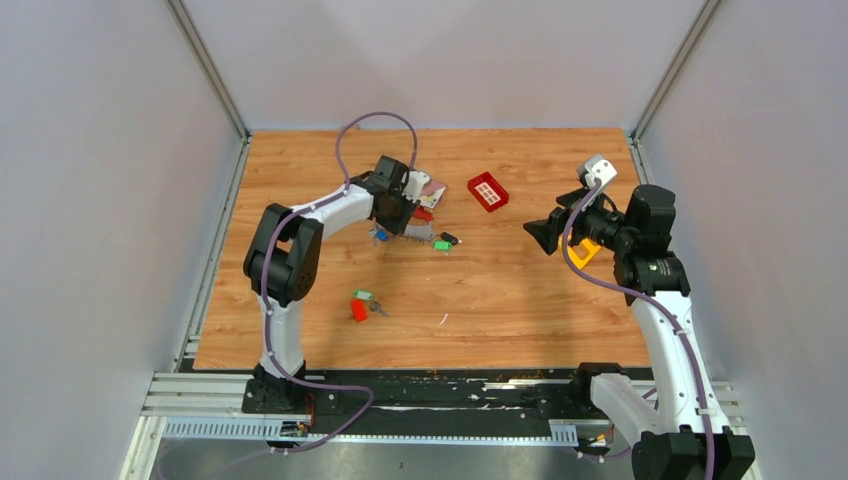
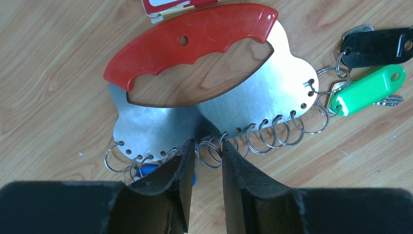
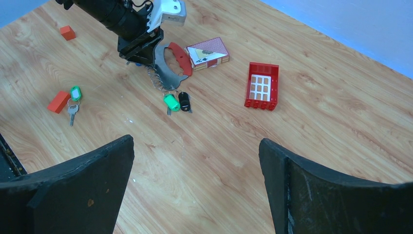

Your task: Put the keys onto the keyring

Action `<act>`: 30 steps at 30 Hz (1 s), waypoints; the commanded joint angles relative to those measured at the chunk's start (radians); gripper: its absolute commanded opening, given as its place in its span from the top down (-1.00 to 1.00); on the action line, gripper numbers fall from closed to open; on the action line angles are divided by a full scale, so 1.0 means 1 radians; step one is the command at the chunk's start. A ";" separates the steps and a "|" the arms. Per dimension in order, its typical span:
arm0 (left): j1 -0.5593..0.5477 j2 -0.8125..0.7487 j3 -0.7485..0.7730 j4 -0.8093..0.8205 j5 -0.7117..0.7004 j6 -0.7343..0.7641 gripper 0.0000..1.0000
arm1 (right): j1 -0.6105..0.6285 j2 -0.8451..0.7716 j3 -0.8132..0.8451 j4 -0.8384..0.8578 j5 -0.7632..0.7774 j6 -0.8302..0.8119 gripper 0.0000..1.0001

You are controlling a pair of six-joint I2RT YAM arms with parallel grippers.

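The keyring (image 2: 243,105) is a flat steel plate with a red arc handle (image 2: 195,41) and several wire rings along its lower edge. It lies on the wood. A green-tagged key (image 2: 367,90) and a black-tagged key (image 2: 377,46) hang from rings at its right end, and a blue tag (image 2: 146,170) peeks out under my left finger. My left gripper (image 2: 208,144) stands over that lower edge, jaws narrowed to a small gap with a ring (image 2: 212,153) between the tips. Another green-tagged key (image 3: 75,93) lies loose, away from the plate. My right gripper (image 3: 195,141) hovers wide open over bare wood.
A red block (image 3: 58,101) touches the loose key, and a small orange cube (image 3: 67,32) sits further off. A card box (image 3: 209,52) lies against the keyring's handle. A red gridded tray (image 3: 263,86) and a yellow triangle frame (image 1: 583,250) are to the right.
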 commanded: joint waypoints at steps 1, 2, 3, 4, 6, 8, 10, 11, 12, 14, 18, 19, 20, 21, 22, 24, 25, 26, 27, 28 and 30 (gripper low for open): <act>-0.003 0.010 0.005 -0.015 0.003 0.010 0.31 | 0.002 -0.008 -0.007 0.038 -0.028 -0.008 -1.00; -0.003 0.013 0.002 -0.014 0.003 0.011 0.32 | 0.003 -0.009 -0.007 0.036 -0.028 -0.008 -1.00; -0.004 0.015 0.001 -0.014 0.002 0.012 0.32 | 0.002 -0.009 -0.007 0.036 -0.029 -0.008 -1.00; -0.004 0.017 -0.001 -0.013 0.003 0.012 0.32 | 0.002 -0.009 -0.007 0.037 -0.029 -0.008 -1.00; -0.004 0.019 0.000 -0.015 0.005 0.014 0.35 | 0.003 -0.009 -0.007 0.037 -0.029 -0.009 -1.00; -0.005 0.017 -0.001 -0.020 0.009 0.017 0.40 | 0.002 -0.009 -0.008 0.036 -0.029 -0.009 -1.00; -0.005 0.009 -0.007 -0.022 0.010 0.024 0.45 | 0.003 -0.008 -0.008 0.037 -0.029 -0.010 -1.00; -0.004 0.003 -0.013 -0.020 0.008 0.026 0.48 | 0.002 -0.008 -0.009 0.038 -0.030 -0.009 -1.00; -0.004 -0.002 -0.018 -0.015 0.006 0.031 0.51 | 0.002 -0.007 -0.010 0.036 -0.032 -0.009 -1.00; -0.004 -0.011 -0.023 -0.015 0.000 0.034 0.59 | 0.002 -0.007 -0.010 0.036 -0.035 -0.010 -1.00; -0.004 -0.029 -0.019 -0.022 -0.002 0.047 0.73 | 0.002 -0.008 -0.011 0.037 -0.038 -0.009 -1.00; -0.004 -0.036 -0.018 -0.024 0.000 0.050 0.77 | 0.002 -0.007 -0.011 0.036 -0.037 -0.009 -1.00; -0.004 -0.043 -0.016 -0.030 0.003 0.056 0.80 | 0.003 -0.008 -0.011 0.036 -0.037 -0.009 -1.00; -0.004 -0.051 -0.012 -0.036 0.010 0.063 0.84 | 0.002 -0.008 -0.011 0.037 -0.038 -0.009 -1.00; -0.004 -0.065 -0.011 -0.042 0.018 0.068 0.89 | 0.003 -0.008 -0.011 0.036 -0.039 -0.009 -1.00; -0.004 -0.093 -0.011 -0.051 0.039 0.083 0.99 | 0.003 -0.008 -0.012 0.037 -0.040 -0.009 -1.00; -0.004 -0.109 -0.015 -0.054 0.049 0.089 1.00 | 0.003 -0.008 -0.012 0.038 -0.042 -0.011 -1.00; -0.004 -0.126 -0.019 -0.056 0.058 0.095 1.00 | 0.003 -0.008 -0.011 0.039 -0.042 -0.010 -1.00; -0.004 -0.144 -0.022 -0.059 0.069 0.102 1.00 | 0.003 -0.010 -0.011 0.038 -0.043 -0.008 -1.00; -0.004 -0.163 -0.030 -0.057 0.080 0.109 1.00 | 0.003 -0.009 -0.011 0.038 -0.045 -0.009 -1.00; -0.004 -0.202 -0.042 -0.057 0.106 0.124 1.00 | 0.002 -0.010 -0.011 0.039 -0.045 -0.008 -1.00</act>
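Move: The ring at the middle of the plate's toothed edge lies between the left fingertips, about 1 cm below. From there the red handle is some 5 cm ahead and 2 cm right, the green tag 8 cm right and 2 back, the black tag 10 cm right and 1 back, and the blue tag 4 cm left and level. From the idle right hand the ring lies about 12 cm ahead, 25 cm left and 25 cm below. Ease the left gripper down about 1 cm at the plate's toothed edge, and close the part-open fingers fully to pinch a middle ring. Once shut, lift roughly 2.5 cm while drawing back 1 to 1.5 cm towards the base, turning slightly clockwise and keeping the pinch. ##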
